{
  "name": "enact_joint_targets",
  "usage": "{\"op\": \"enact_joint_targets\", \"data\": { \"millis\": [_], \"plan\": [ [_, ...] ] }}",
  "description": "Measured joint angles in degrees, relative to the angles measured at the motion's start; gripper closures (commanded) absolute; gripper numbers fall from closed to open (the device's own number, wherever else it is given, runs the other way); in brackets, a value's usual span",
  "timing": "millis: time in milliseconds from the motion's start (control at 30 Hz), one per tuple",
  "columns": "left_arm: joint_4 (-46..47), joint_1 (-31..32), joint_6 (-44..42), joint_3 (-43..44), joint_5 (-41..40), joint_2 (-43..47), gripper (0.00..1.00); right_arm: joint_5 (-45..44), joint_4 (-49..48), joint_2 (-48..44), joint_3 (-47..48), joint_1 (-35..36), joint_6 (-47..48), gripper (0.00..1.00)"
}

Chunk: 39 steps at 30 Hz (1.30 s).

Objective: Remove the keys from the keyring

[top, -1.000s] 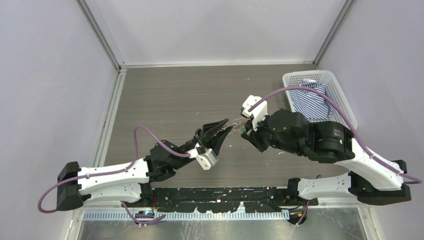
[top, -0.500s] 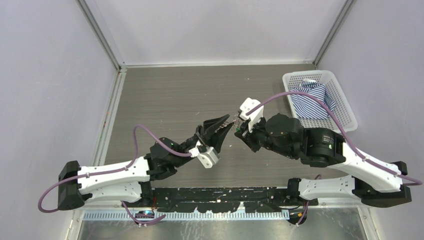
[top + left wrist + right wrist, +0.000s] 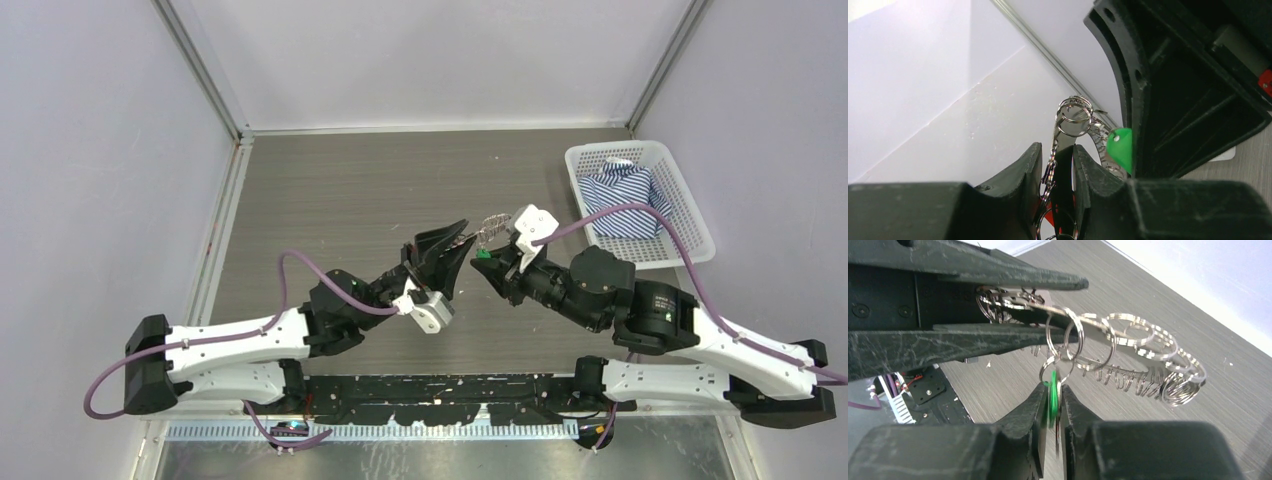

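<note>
A bunch of silvery keys and split rings [image 3: 1128,347] hangs in the air between my two grippers, above the table's middle [image 3: 492,226]. My left gripper [image 3: 1057,147] is shut on the keyring end of it, with a flat silvery piece and several small rings [image 3: 1074,112] sticking out past its fingertips. My right gripper [image 3: 1051,385] is opening around the green-headed key [image 3: 1052,405], which hangs from one ring of the bunch. In the top view the left gripper [image 3: 462,240] and right gripper [image 3: 487,262] nearly touch tip to tip, the green key [image 3: 483,254] between them.
A white plastic basket [image 3: 690,215] holding a blue striped cloth [image 3: 620,205] stands at the table's right rear. Grey walls enclose the table on three sides. The arms' bases and a black rail [image 3: 440,385] line the near edge.
The left gripper has shifted slightly right and away from the bases. The right wrist has swung so the bunch of rings now shows above the two gripper tips.
</note>
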<state>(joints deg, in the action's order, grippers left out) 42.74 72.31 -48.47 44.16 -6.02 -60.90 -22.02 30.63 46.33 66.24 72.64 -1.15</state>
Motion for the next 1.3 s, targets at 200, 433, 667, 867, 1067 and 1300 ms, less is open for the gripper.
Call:
{"op": "enact_joint_targets", "data": {
  "millis": [200,433,667,867,1067,1300],
  "plan": [
    [1.2,0.1,-0.5,1.3,0.0,0.0,1.0,0.0,-5.3,-2.6,-3.7,0.0,0.5,0.62],
    [1.2,0.2,-0.2,1.8,0.1,0.0,1.0,-0.2,-12.3,-6.2,-9.4,0.0,1.4,0.4],
    [0.6,0.2,0.3,3.1,0.7,0.3,1.0,0.2,-22.7,-10.6,-17.3,0.0,5.2,0.35],
    [0.0,0.2,1.1,4.5,1.6,1.3,1.0,0.7,-33.0,-11.6,-23.2,0.0,11.7,0.32],
    [-0.7,0.3,1.9,4.6,2.4,1.9,1.0,2.7,-43.5,-11.0,-26.1,0.0,16.7,0.3],
    [-2.1,0.3,3.0,4.7,3.3,2.0,1.0,5.4,-52.4,-10.8,-28.7,0.0,19.6,0.3]
  ]
}}
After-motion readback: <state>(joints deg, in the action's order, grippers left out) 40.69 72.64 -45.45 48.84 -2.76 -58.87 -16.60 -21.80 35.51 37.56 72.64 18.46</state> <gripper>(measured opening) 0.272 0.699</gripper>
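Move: The green key sits right at the right hand's nearly shut fingertips, about 1 cm ahead of the hand point and 1 cm above it, neither left nor right. The left fingertips that grip the keyring are some 3 cm ahead, 4 cm left and 3 cm up. The keyring's middle lies about 6 cm ahead, 2 cm right and 3 cm up. From the left hand, the green key is roughly 2 cm back, 4 cm right and 2 cm lower. Spreading wide around the green key, the right fingers let it go while that hand stays almost in place, swinging its fingertips up by some 30 degrees before rising 3 to 4 cm near the end. The left hand keeps its grip on the keyring and lifts it about 4 cm in two stages, drifting slightly back. ##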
